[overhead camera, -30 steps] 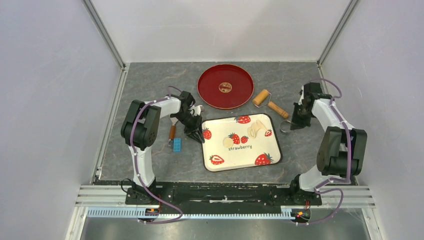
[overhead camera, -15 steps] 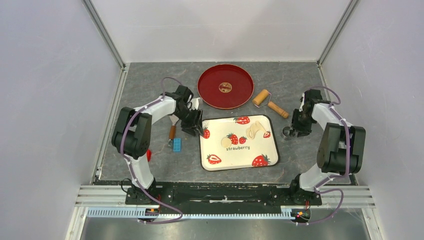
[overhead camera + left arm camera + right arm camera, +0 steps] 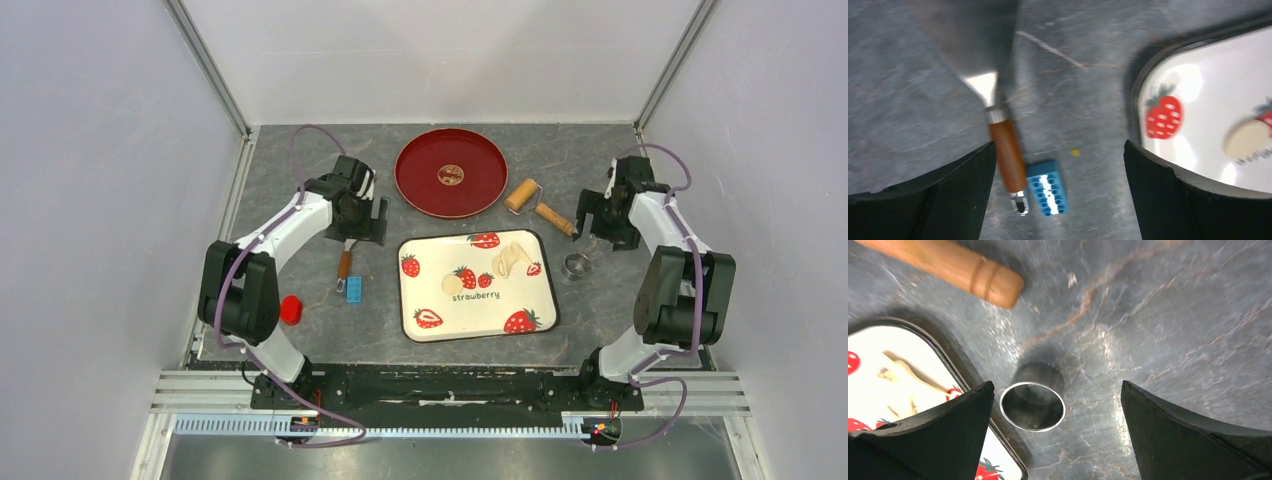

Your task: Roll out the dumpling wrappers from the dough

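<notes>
On the strawberry tray (image 3: 520, 300) lie one small round dumpling wrapper (image 3: 453, 284) and a ragged scrap of the dough (image 3: 512, 260). My left gripper (image 3: 362, 220) hangs open over the table left of the tray's far corner, nothing between its fingers. In the left wrist view the left gripper (image 3: 1059, 146) looks down on the spatula and the blue brick, with the wrapper (image 3: 1245, 140) at the right edge. My right gripper (image 3: 603, 215) is open too, beyond the metal ring cutter (image 3: 575, 264). The right gripper (image 3: 1057, 384) stands above the cutter (image 3: 1032, 405), apart from it.
A red plate (image 3: 451, 172) sits at the back. The wooden roller (image 3: 540, 205) lies between the plate and the right gripper. A spatula (image 3: 345, 262) and blue brick (image 3: 354, 289) lie left of the tray, a small red thing (image 3: 291, 309) further left.
Both grippers have opened and pulled back from the tray. The right one let go of the ring cutter, which now stands on the table. The left came off the tray's left corner.
</notes>
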### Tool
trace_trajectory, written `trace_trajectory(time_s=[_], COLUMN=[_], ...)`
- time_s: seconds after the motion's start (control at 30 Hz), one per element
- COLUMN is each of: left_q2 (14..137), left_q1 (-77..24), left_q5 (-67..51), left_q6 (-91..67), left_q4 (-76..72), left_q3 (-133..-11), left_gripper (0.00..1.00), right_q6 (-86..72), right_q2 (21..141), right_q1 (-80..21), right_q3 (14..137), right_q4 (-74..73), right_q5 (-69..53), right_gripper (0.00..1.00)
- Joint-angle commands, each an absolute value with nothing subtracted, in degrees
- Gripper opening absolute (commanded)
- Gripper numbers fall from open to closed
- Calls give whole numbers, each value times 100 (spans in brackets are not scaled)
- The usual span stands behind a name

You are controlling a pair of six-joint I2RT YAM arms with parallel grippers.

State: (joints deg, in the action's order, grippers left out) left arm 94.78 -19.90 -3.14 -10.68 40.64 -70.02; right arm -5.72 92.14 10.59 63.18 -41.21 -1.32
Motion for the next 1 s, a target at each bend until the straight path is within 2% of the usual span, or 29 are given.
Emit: trace_trajectory(time_s=[0.0,0.5,0.63,0.83,0.97], left_q2=[9312,10134,10336,10731,10863], left_q1=[-1716,-1496,-1494,-1495,-1492], left_q5=[1107,450,483,559,505], left_q6=[-1243,-1313,-1101,-933,-879], left_q4=[4315,4219,4259,4294,4342], left_q3=[-6868,-6819,-6838,-6801,-6797], left_gripper=[100,98,75,58,23], right_q6=[-500,-694,-699,-716,-652], right_q2=[9337,9727,9730,9727,9744], right_q1=[887,34,27,32,31], right_q3=[6933,7407,7403,7448,7525], right_q4=[-4155,-4263,-4250,-4245,-4388], right_q5=[-197,-394,-417,-479,-488], right_gripper=[98,98,98,98,98])
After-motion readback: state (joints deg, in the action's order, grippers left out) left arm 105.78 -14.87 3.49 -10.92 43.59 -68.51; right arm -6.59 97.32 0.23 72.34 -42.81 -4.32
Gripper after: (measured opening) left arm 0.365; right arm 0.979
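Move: From the left gripper, the spatula's wooden handle lies about 6 cm to its left, 3 cm back and 7 cm down. The blue block sits at the handle's near end, 4 cm left and 7 cm back; the round wrapper lies 19 cm right and 6 cm back. From the right gripper, the rolling pin's handle is about 7 cm left and 6 cm ahead, the metal cutter 4 cm back and 2 cm left, the dough scraps 16 cm left and 3 cm back. Bring the open left gripper left about 6 cm until it straddles the spatula's handle, rolling and turning slightly counter-clockwise, then lower it some 7 cm while the fingers tip back towards vertical and close on both sides of the wood. Meanwhile take the right gripper, still wide open, away from the cutter, forward 4 cm and then left about 7 cm, over the rolling pin's handle. ##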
